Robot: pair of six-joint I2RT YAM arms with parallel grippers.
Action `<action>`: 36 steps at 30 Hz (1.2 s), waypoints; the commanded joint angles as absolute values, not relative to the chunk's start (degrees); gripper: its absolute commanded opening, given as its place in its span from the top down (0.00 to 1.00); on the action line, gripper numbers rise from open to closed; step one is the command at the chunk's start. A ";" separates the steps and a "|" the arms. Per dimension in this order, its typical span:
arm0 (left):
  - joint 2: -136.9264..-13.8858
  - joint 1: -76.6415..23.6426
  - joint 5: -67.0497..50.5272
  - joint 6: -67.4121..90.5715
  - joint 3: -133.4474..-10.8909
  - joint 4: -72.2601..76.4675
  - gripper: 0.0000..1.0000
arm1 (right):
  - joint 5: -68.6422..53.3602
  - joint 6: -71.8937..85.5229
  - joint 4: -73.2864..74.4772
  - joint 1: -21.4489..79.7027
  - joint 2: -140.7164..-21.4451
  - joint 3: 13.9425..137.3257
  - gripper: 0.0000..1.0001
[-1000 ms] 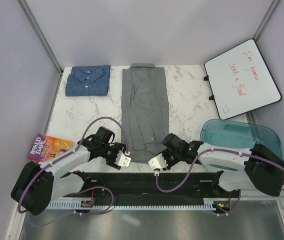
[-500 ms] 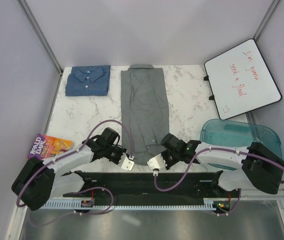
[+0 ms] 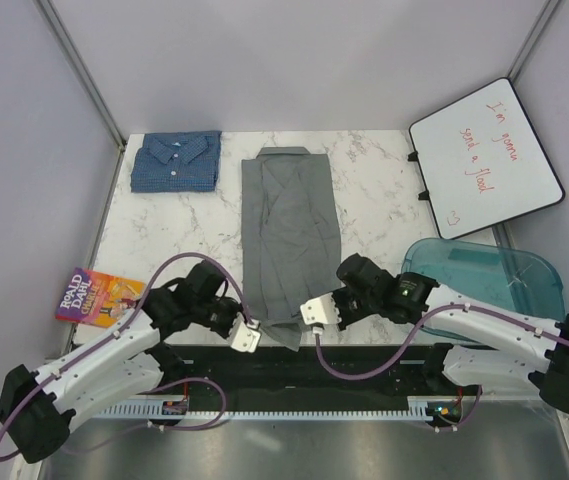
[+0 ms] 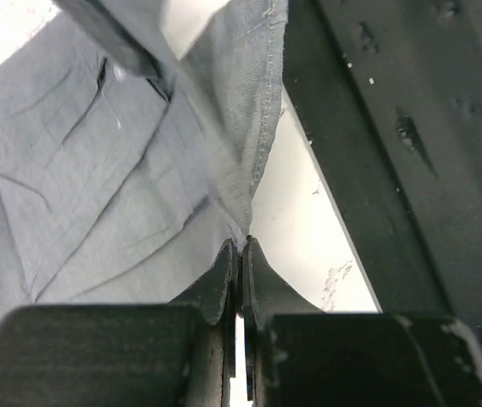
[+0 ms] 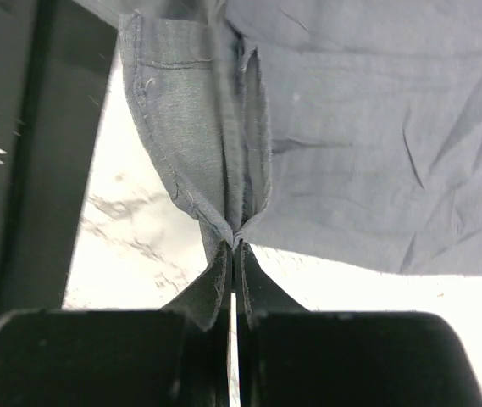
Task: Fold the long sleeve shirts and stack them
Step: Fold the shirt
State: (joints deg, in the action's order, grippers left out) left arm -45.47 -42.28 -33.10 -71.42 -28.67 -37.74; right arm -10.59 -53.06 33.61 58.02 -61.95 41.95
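Note:
A plain grey long sleeve shirt (image 3: pixel 289 230) lies as a long strip down the middle of the marble table, collar at the far end. My left gripper (image 3: pixel 256 322) is shut on its near left hem corner (image 4: pixel 245 222). At the near right corner my right gripper (image 3: pixel 302 322) is shut on a pinched fold of hem (image 5: pixel 234 225). Both corners are raised off the table. The blue checked long sleeve shirt (image 3: pixel 175 160) lies folded at the far left corner, untouched.
A whiteboard with red writing (image 3: pixel 486 158) leans at the far right. A teal plastic bin (image 3: pixel 479 268) sits at the right, behind my right arm. A colourful paperback (image 3: pixel 97 294) lies at the table's left edge. A black rail (image 3: pixel 294 370) runs along the near edge.
Both grippers closed on the grey shirt's near hem corners and lifted them. The shirt's near edge is gathered and the whole strip has slid slightly towards me.

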 commanded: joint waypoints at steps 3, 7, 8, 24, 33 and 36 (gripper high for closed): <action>-50.35 -40.61 -32.61 -68.21 -32.51 -35.43 0.98 | -11.86 -56.86 35.95 55.28 -63.45 44.91 1.00; -53.52 -38.07 -33.92 -67.06 -35.85 -32.79 0.98 | -11.69 -58.62 34.81 53.10 -63.89 46.31 1.00; -54.40 -37.01 -34.71 -66.80 -38.30 -32.70 0.98 | -12.12 -59.06 34.54 51.95 -64.24 47.10 1.00; -97.78 -17.68 -36.57 -65.48 -70.47 -23.91 0.98 | -19.42 -69.43 28.13 28.31 -103.87 81.81 1.00; -108.54 -16.08 -33.49 -62.76 -77.60 -17.93 0.98 | -18.37 -69.35 22.94 25.58 -113.64 85.96 1.00; -109.25 -16.00 -32.26 -61.53 -77.78 -16.79 0.98 | -18.28 -67.77 21.71 25.05 -113.73 86.48 1.00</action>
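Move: Both hands already pinch the grey shirt's near end, raised off the table. The grey shirt's chest, where the hem is going, lies about 32 cm ahead of the left hand, 8 cm to its right and 8 cm lower; from the right hand 30 cm ahead, 7 cm left, 9 cm lower. Its collar is roughly 13 cm beyond the chest. The blue checked shirt lies some 42 cm ahead and 21 cm left of the left hand. Both hands, fingers still shut, carry the hem forward about 30 cm, arching up then down towards the chest. ##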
